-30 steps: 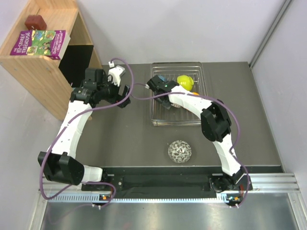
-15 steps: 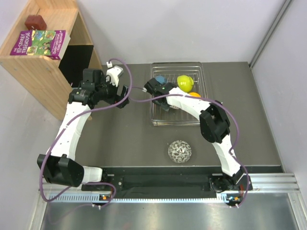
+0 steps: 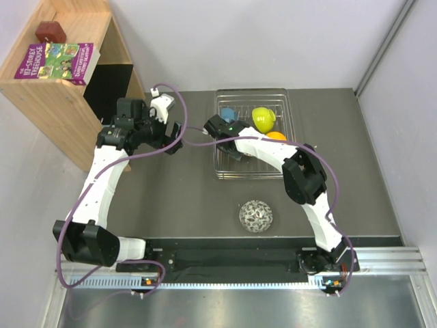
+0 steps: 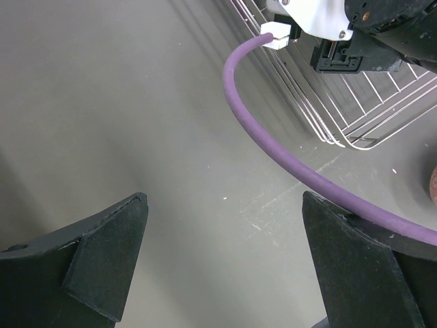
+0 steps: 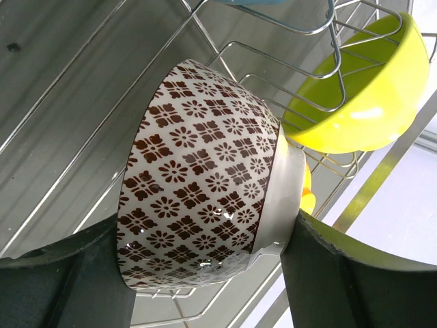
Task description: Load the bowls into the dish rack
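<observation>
My right gripper [image 5: 205,236] is shut on a white bowl with a brown flower lattice [image 5: 205,178], one finger on each side, and holds it on edge inside the dish rack [image 5: 225,51]. A yellow-green bowl [image 5: 362,96] leans in the wire prongs just beyond it. From above, the dish rack [image 3: 251,176] holds a blue bowl [image 3: 227,113], the yellow-green bowl [image 3: 263,117] and an orange bowl [image 3: 276,136]. My right gripper [image 3: 237,150] reaches into the rack's left half. Another patterned bowl [image 3: 256,216] sits on the table in front of the rack. My left gripper [image 4: 224,205] hangs open over bare table, left of the rack.
A wooden shelf [image 3: 61,96] with a purple book [image 3: 58,60] stands at the back left. A purple cable [image 4: 273,147] from the right arm runs in front of my left gripper [image 3: 174,134]. A wall closes off the table's far side.
My right gripper has shifted a little to the left inside the rack, still holding the patterned bowl. The left arm has barely moved.
</observation>
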Available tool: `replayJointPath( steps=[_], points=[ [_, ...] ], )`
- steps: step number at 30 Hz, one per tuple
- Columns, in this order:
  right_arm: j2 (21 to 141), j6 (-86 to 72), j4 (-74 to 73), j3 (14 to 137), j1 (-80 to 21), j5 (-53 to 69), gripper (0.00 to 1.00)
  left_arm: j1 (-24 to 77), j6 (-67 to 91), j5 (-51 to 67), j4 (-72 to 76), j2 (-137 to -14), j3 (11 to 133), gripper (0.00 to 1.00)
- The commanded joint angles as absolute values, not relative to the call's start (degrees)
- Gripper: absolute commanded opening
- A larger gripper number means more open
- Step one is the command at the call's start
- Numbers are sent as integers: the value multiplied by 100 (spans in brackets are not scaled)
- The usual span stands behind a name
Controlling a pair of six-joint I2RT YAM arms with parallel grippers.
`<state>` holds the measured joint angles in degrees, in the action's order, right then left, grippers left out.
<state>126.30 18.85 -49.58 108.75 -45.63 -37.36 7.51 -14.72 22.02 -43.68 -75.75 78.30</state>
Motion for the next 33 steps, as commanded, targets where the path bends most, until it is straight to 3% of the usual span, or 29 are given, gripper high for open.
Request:
replayJointPath(
  steps=[1, 8, 12, 19, 33],
  points=[
    [12735, 1960, -5018, 10811, -4746, -3551, 54, 738, -1459, 2364, -4087, -7400, 7813, 99],
    [12718, 1925, -5062, 10793, -4781, -3305, 84, 721, -1459, 2364, -4087, -7374, 7796, 99],
    [12726, 1951, -5071, 10767, -4799, -3252, 95, 703, -1459, 2373, -4096, -7374, 7796, 99],
    [12683, 1986, -5211, 10863, -4808, -2831, 100, 677, -1468, 2391, -4096, -7356, 7787, 99],
    [12261, 2004, -5335, 11250, -4799, -1890, 100, 650, -1468, 2417, -4113, -7339, 7778, 99]
  ],
)
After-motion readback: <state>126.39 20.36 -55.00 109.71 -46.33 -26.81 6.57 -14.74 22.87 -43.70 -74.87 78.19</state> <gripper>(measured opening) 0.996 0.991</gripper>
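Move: The right hand still grips the patterned bowl inside the rack; the bowl's middle lies about 1 cm ahead, 3 cm to the right and 2 cm below. The orange bowl is roughly 4 cm ahead and 11 cm right, the green bowl some 10 cm ahead and 8 cm right, and the blue bowl around 11 cm ahead and 2 cm left, all slightly lower. From the idle left hand, the patterned bowl is some 21 cm right, 6 cm forward and 17 cm below. The right hand pauses briefly with the patterned bowl between its fingers, then spreads them from part open to fully wide, letting go of the bowl's wall and foot in the rack. As they open it draws back about 3 cm towards the base while sinking some 2 cm and easing slightly left, away from the orange and green bowls, the fingers tipping roughly 10 degrees steeper down. ##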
